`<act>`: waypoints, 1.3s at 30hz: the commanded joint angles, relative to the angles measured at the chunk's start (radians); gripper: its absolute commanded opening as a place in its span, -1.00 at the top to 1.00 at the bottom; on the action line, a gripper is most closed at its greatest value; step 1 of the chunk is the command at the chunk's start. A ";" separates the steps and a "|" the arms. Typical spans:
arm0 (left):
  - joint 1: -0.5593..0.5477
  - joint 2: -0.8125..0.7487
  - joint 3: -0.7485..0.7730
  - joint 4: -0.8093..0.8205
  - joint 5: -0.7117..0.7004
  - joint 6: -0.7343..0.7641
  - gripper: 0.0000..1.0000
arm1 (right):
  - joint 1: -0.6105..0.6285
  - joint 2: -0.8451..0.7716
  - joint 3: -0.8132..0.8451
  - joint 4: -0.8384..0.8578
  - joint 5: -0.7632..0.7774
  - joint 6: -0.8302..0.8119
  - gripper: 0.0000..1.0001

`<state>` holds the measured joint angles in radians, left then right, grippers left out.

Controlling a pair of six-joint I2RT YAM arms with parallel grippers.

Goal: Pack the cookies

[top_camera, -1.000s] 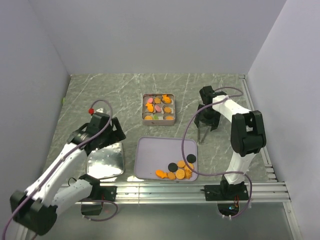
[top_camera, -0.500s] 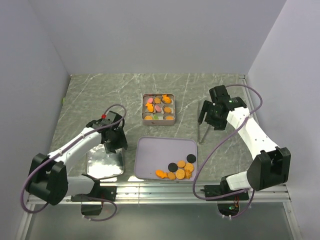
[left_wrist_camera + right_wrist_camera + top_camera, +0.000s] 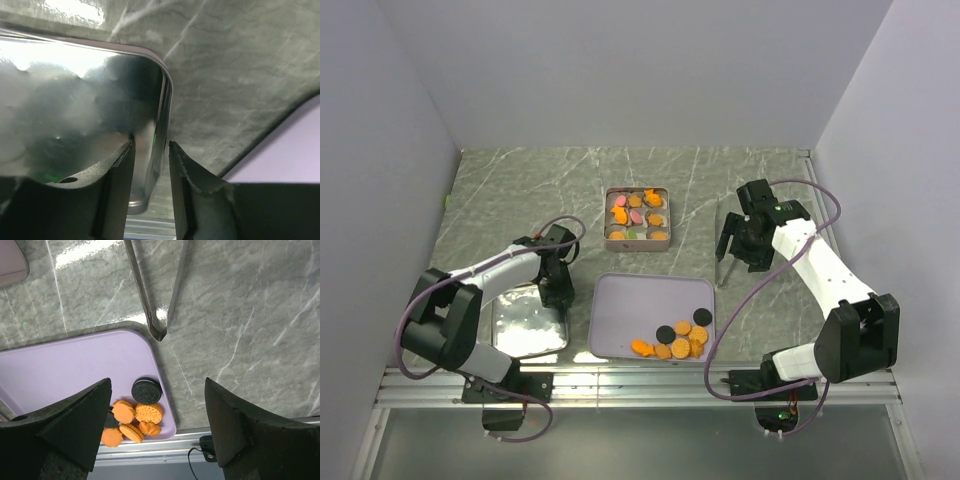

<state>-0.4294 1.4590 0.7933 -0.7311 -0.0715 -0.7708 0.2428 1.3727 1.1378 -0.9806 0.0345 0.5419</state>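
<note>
The cookies lie in two places. A heap of orange and black ones point(image 3: 678, 338) sits in the near right corner of the purple tray point(image 3: 640, 305); it also shows in the right wrist view point(image 3: 134, 419). Others lie in the paper cups of the square tin point(image 3: 637, 216). My left gripper point(image 3: 557, 292) is low at the right rim of the shiny tin lid point(image 3: 525, 328). Its fingers stand narrowly apart astride that rim point(image 3: 161, 120), gripper point(image 3: 151, 145). My right gripper point(image 3: 735, 248) is wide open and empty above the metal tongs point(image 3: 721, 268), gripper point(image 3: 157, 385).
The tongs point(image 3: 155, 290) lie on the marble table, tips near the tray's far right corner point(image 3: 145, 342). The tray's edge point(image 3: 295, 150) is just right of the left gripper. An aluminium rail point(image 3: 650, 380) runs along the near edge. Grey walls enclose the table.
My left arm has come down from a raised pose and set its fingers over the lid's right rim. My right arm has swung its elbow outward, with the gripper staying over the tongs.
</note>
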 commanded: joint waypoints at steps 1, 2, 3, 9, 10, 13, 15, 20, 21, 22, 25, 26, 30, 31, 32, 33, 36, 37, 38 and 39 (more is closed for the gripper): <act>-0.008 0.047 -0.003 0.050 -0.031 0.025 0.37 | 0.003 -0.034 -0.004 0.006 -0.011 0.006 -0.64; -0.008 0.047 -0.003 0.050 -0.034 0.025 0.38 | 0.003 -0.034 -0.004 0.007 -0.012 0.006 -0.64; -0.006 0.053 -0.006 0.053 -0.034 0.028 0.44 | 0.004 -0.034 -0.003 0.005 -0.015 0.007 -0.64; -0.008 0.080 0.012 0.039 -0.031 0.056 0.99 | 0.006 -0.049 0.002 -0.013 -0.008 0.009 -0.63; -0.005 0.054 0.032 0.027 -0.033 0.064 0.99 | 0.004 -0.055 0.005 -0.016 -0.007 0.009 -0.63; -0.006 -0.024 0.118 -0.031 -0.037 0.086 0.99 | 0.004 -0.064 0.033 -0.049 -0.005 -0.003 -0.63; -0.005 -0.067 0.220 -0.075 -0.033 0.091 0.99 | 0.004 -0.055 0.081 -0.067 -0.008 -0.010 -0.63; 0.000 -0.153 0.512 -0.145 0.016 0.125 0.99 | 0.003 -0.012 0.241 -0.107 -0.132 -0.023 -0.61; 0.001 -0.164 0.606 -0.145 0.031 0.134 0.99 | 0.003 -0.005 0.310 -0.109 -0.169 -0.019 -0.61; 0.004 -0.190 0.647 -0.121 0.044 0.149 0.99 | 0.003 0.018 0.345 -0.107 -0.247 -0.016 -0.61; 0.024 -0.244 0.773 -0.036 0.136 0.150 0.99 | 0.003 0.048 0.457 -0.020 -0.493 0.024 -0.62; 0.049 -0.261 0.797 -0.010 0.213 0.137 0.99 | 0.003 0.051 0.470 0.027 -0.565 0.045 -0.62; 0.124 -0.373 0.782 0.273 0.471 0.009 0.99 | 0.003 0.034 0.348 0.501 -0.956 0.382 -0.64; 0.138 -0.412 0.767 0.332 0.517 -0.072 0.99 | 0.003 0.029 0.308 0.771 -1.005 0.471 -0.64; 0.158 -0.425 0.756 0.463 0.567 -0.118 0.99 | 0.003 0.031 0.271 0.909 -1.080 0.560 -0.65; 0.193 -0.434 0.745 0.519 0.672 -0.166 0.99 | 0.003 0.034 0.213 1.036 -1.099 0.722 -0.65; 0.230 -0.433 0.719 0.801 0.803 -0.384 0.99 | 0.004 0.072 0.146 1.452 -1.136 1.004 -0.67; 0.231 -0.430 0.709 0.870 0.859 -0.498 0.99 | 0.006 0.101 0.137 1.664 -1.136 1.080 -0.68; 0.233 -0.427 0.696 0.941 0.880 -0.553 0.99 | 0.010 0.117 0.131 1.774 -1.136 1.155 -0.69; 0.231 -0.425 0.669 1.084 0.894 -0.605 0.99 | 0.012 0.136 0.129 1.875 -1.121 1.300 -0.70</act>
<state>-0.2054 1.0065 1.5158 -0.0731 0.6170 -1.0988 0.2466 1.4837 1.2732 0.2764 -0.9916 1.4059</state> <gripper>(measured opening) 0.026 0.844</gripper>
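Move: The silver tin lid lies open side up on the table, its right-hand rim between the left fingers; its middle is about 8 cm left of that hand and 4 cm back. The purple tray's middle is some 21 cm right of the left hand and 3 cm back, the cookie tin 17 cm right and 18 cm ahead. From the right hand, the lid is roughly 48 cm left, 10 cm back and 12 cm lower; the tin is 23 cm left, 12 cm ahead. The lid's right rim is pinched as the left fingers shut on it. The left hand then carries it fast upward, some 55 cm, swinging forward then back while the wrist swings up until the fingers point forward-right. The open right hand then also climbs about 25 cm and goes 17 cm left and a little forward, towards the raised lid, rolling until its fingers point left. ##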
